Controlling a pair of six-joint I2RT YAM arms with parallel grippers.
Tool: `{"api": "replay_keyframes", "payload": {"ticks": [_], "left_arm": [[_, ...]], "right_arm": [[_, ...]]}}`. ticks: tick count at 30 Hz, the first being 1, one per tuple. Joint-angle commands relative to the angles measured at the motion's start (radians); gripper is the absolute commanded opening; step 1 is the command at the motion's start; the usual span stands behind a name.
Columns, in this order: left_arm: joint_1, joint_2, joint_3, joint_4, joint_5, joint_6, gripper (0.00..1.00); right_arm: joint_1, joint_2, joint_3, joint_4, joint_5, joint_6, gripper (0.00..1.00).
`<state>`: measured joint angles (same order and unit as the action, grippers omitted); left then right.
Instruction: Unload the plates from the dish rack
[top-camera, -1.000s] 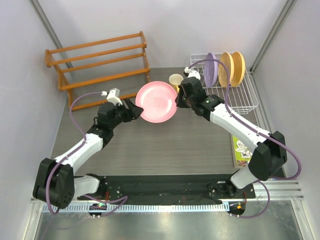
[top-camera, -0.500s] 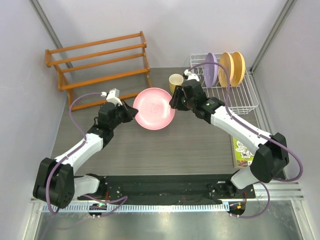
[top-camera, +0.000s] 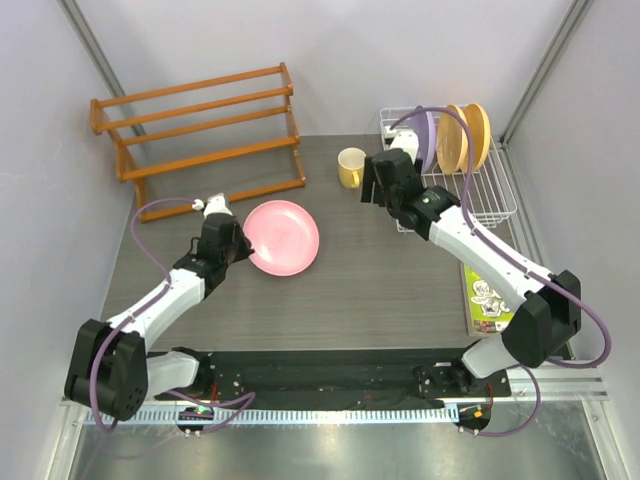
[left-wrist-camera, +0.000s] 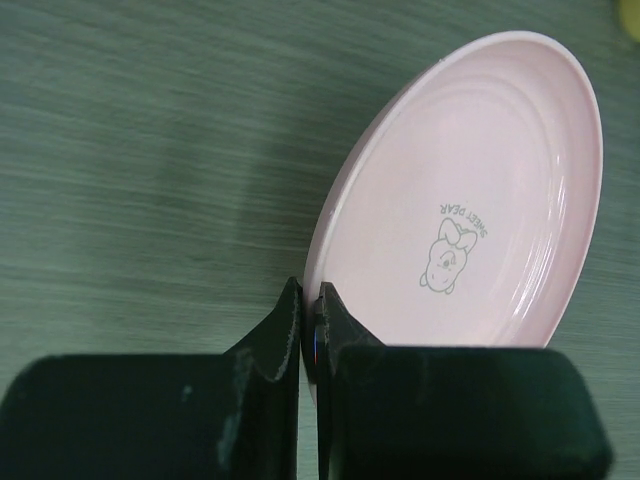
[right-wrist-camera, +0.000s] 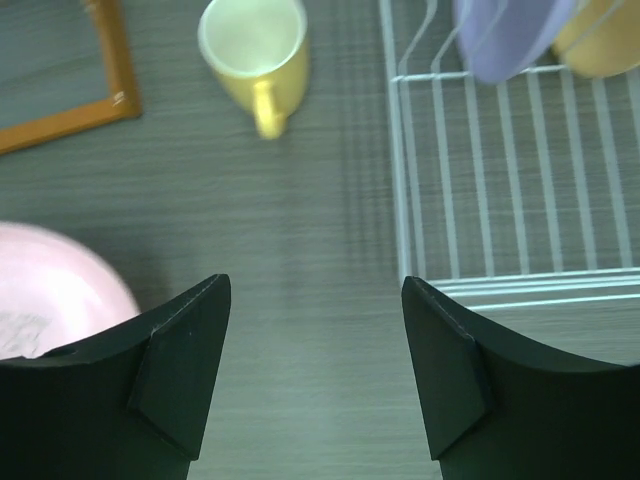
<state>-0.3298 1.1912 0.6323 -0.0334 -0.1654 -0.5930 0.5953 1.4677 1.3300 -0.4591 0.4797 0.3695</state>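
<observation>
My left gripper (top-camera: 243, 250) is shut on the near rim of the pink plate (top-camera: 283, 238), which is tilted low over the table at left centre. In the left wrist view the jaws (left-wrist-camera: 312, 300) pinch the rim of the pink plate (left-wrist-camera: 480, 200). My right gripper (top-camera: 375, 186) is open and empty, between the mug and the white dish rack (top-camera: 483, 192); its jaws (right-wrist-camera: 315, 285) stand wide apart over bare table. The lilac plate (top-camera: 421, 136) and two orange-yellow plates (top-camera: 453, 135) (top-camera: 477, 130) stand upright at the rack's far end. The rack (right-wrist-camera: 500, 200) and lilac plate (right-wrist-camera: 510, 35) show in the right wrist view.
A small yellow mug (top-camera: 351, 165) stands left of the rack and shows in the right wrist view (right-wrist-camera: 255, 45). An orange wooden slatted rack (top-camera: 200, 130) stands at the back left. A printed card (top-camera: 487, 300) lies at the table's right edge.
My left gripper has carried the pink plate down and to the left, lower over the table. My right gripper has drawn away from the plate, back toward the dish rack.
</observation>
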Motion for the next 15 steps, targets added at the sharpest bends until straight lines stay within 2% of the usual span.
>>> {"api": "replay_keyframes", "payload": {"ticks": [1, 6, 10, 12, 13, 14, 15], "left_arm": [[-0.002, 0.047, 0.001, -0.048, -0.089, 0.018, 0.00], [-0.002, 0.159, 0.024, -0.062, -0.059, 0.019, 0.00], [-0.002, 0.191, 0.023, -0.094, -0.054, 0.013, 0.00], [-0.002, 0.183, 0.017, -0.115, -0.074, 0.013, 0.11], [-0.002, 0.167, 0.014, -0.115, -0.075, 0.016, 0.36], [0.000, 0.153, 0.004, -0.117, -0.080, 0.016, 0.50], [-0.002, 0.136, 0.001, -0.117, -0.088, 0.016, 0.57]], "right_arm": [[-0.061, 0.054, 0.115, -0.021, 0.166, -0.108, 0.75], [-0.179, 0.150, 0.216, -0.024, 0.213, -0.158, 0.75], [-0.261, 0.232, 0.305, -0.027, 0.229, -0.182, 0.75], [-0.278, 0.293, 0.362, -0.026, 0.261, -0.217, 0.74], [-0.293, 0.316, 0.383, -0.015, 0.267, -0.233, 0.74], [-0.295, 0.345, 0.406, -0.012, 0.301, -0.244, 0.73], [-0.299, 0.391, 0.443, -0.001, 0.313, -0.282, 0.73]]}}
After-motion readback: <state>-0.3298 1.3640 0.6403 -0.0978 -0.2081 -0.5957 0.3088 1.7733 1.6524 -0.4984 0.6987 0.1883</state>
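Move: Out ahead and to the right of the open right hand, the purple plate stands in the rack, some 19 cm forward, 12 cm right and 9 cm lower; the nearer yellow plate is about 6 cm farther right of it. The mug is roughly 18 cm ahead of that hand, 7 cm left and 16 cm below. The left hand still grips the pink plate's left rim; its landing spot on the table lies about 8 cm right, 1 cm forward and 8 cm below, the wooden rack about 24 cm ahead and 15 cm left. Lowering the pink plate about 6 cm nearly straight down to the table, the left hand tips some 10 degrees further downward, then opens and lets go of the rim. Meanwhile the right hand, fingers staying wide open, sweeps about 14 cm right and 10 cm forward at a level height towards the purple plate, turning roughly 20 degrees clockwise and rolling its right side down. ##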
